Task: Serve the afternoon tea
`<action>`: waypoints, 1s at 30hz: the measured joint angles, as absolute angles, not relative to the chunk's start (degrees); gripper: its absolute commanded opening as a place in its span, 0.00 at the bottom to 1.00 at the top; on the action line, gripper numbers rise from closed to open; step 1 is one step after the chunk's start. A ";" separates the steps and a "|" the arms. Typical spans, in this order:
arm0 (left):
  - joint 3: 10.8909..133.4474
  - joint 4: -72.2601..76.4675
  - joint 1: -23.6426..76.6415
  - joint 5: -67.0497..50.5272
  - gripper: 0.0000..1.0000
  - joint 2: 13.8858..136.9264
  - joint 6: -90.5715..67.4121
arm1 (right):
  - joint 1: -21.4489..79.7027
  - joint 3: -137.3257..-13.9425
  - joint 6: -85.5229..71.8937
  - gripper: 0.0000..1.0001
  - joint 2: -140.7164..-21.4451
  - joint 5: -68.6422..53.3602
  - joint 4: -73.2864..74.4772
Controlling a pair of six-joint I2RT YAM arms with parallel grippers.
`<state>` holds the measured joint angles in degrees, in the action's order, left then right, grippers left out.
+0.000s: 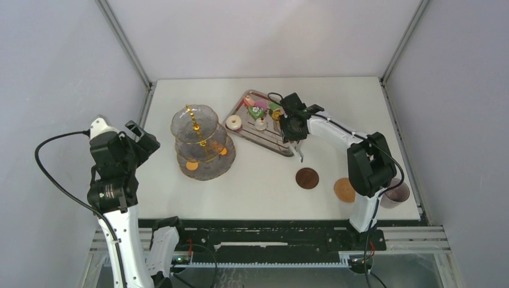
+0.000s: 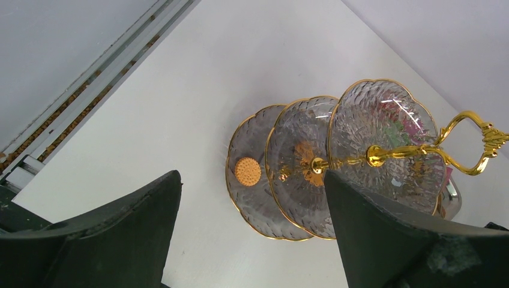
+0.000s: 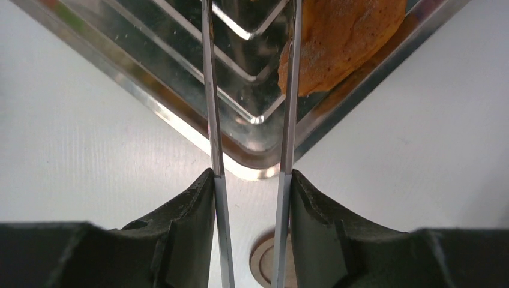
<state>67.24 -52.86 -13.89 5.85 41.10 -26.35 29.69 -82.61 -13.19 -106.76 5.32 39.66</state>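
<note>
The three-tier glass stand (image 1: 201,141) with its gold pole stands left of centre and carries orange cookies (image 1: 192,165); the left wrist view shows the stand (image 2: 336,162) with one cookie (image 2: 248,171) on its bottom tier. My left gripper (image 1: 143,139) hangs open and empty, left of the stand. On the steel tray (image 1: 273,141) lie a white donut (image 1: 233,123) and small cakes (image 1: 258,111). My right gripper (image 1: 294,129) is shut on the metal tongs (image 3: 209,90), whose arms reach over the tray's corner (image 3: 180,78) beside an orange cookie (image 3: 342,36). The tong tips are out of view.
Two brown coasters (image 1: 307,178) (image 1: 344,189) lie on the table in front of the tray. A cup (image 1: 397,193) stands at the right edge beside the right arm's base. Walls close in the table on the left, back and right.
</note>
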 measured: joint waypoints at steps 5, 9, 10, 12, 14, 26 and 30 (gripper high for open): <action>67.24 -52.84 -13.89 5.85 0.93 41.06 -26.35 | 30.68 -79.29 -13.37 0.40 -101.19 5.43 40.56; 67.24 -52.86 -13.89 5.87 0.93 40.66 -26.35 | 31.03 -77.69 -13.39 0.38 -96.20 5.43 40.66; 67.24 -52.86 -13.89 5.87 0.93 40.51 -26.35 | 31.18 -77.25 -13.39 0.38 -95.09 5.48 40.60; 67.24 -52.86 -13.87 5.87 0.93 40.36 -26.35 | 31.29 -76.34 -13.37 0.38 -92.99 5.52 40.49; 67.24 -52.86 -13.89 5.85 0.93 40.38 -26.37 | 31.68 -75.48 -13.37 0.38 -91.46 5.52 40.60; 67.24 -52.90 -13.89 5.85 0.93 39.94 -26.44 | 44.31 -74.72 -13.80 0.37 -88.73 5.39 40.88; 67.24 -53.12 -13.89 5.85 0.93 39.40 -26.46 | 49.04 -74.72 -14.37 0.37 -88.75 4.49 40.25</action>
<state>67.24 -53.12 -13.89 5.85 39.40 -26.46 49.04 -74.72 -14.37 -88.75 4.49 40.25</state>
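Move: The right hand holds the tongs, whose tips reach down into the tray. The bottom tier of the cake stand is about 34 cm to its left, 4 cm back and 5 cm lower. The tray's middle lies some 9 cm left and 10 cm ahead, the white doughnut about 23 cm left and 10 ahead, and the dark coaster about 12 cm back and 5 right. From the left hand, the bottom tier is roughly 12 cm ahead, 18 right and 27 below. With the tongs' tips still pinching a small round biscuit, the right hand keeps its grip on the handles, first rising out of the tray and drawing back. Once about 6 cm up it swings left towards the cake stand while still pulling back, ending some 11 cm back and 8 cm left, turned about 20 degrees counter-clockwise. ##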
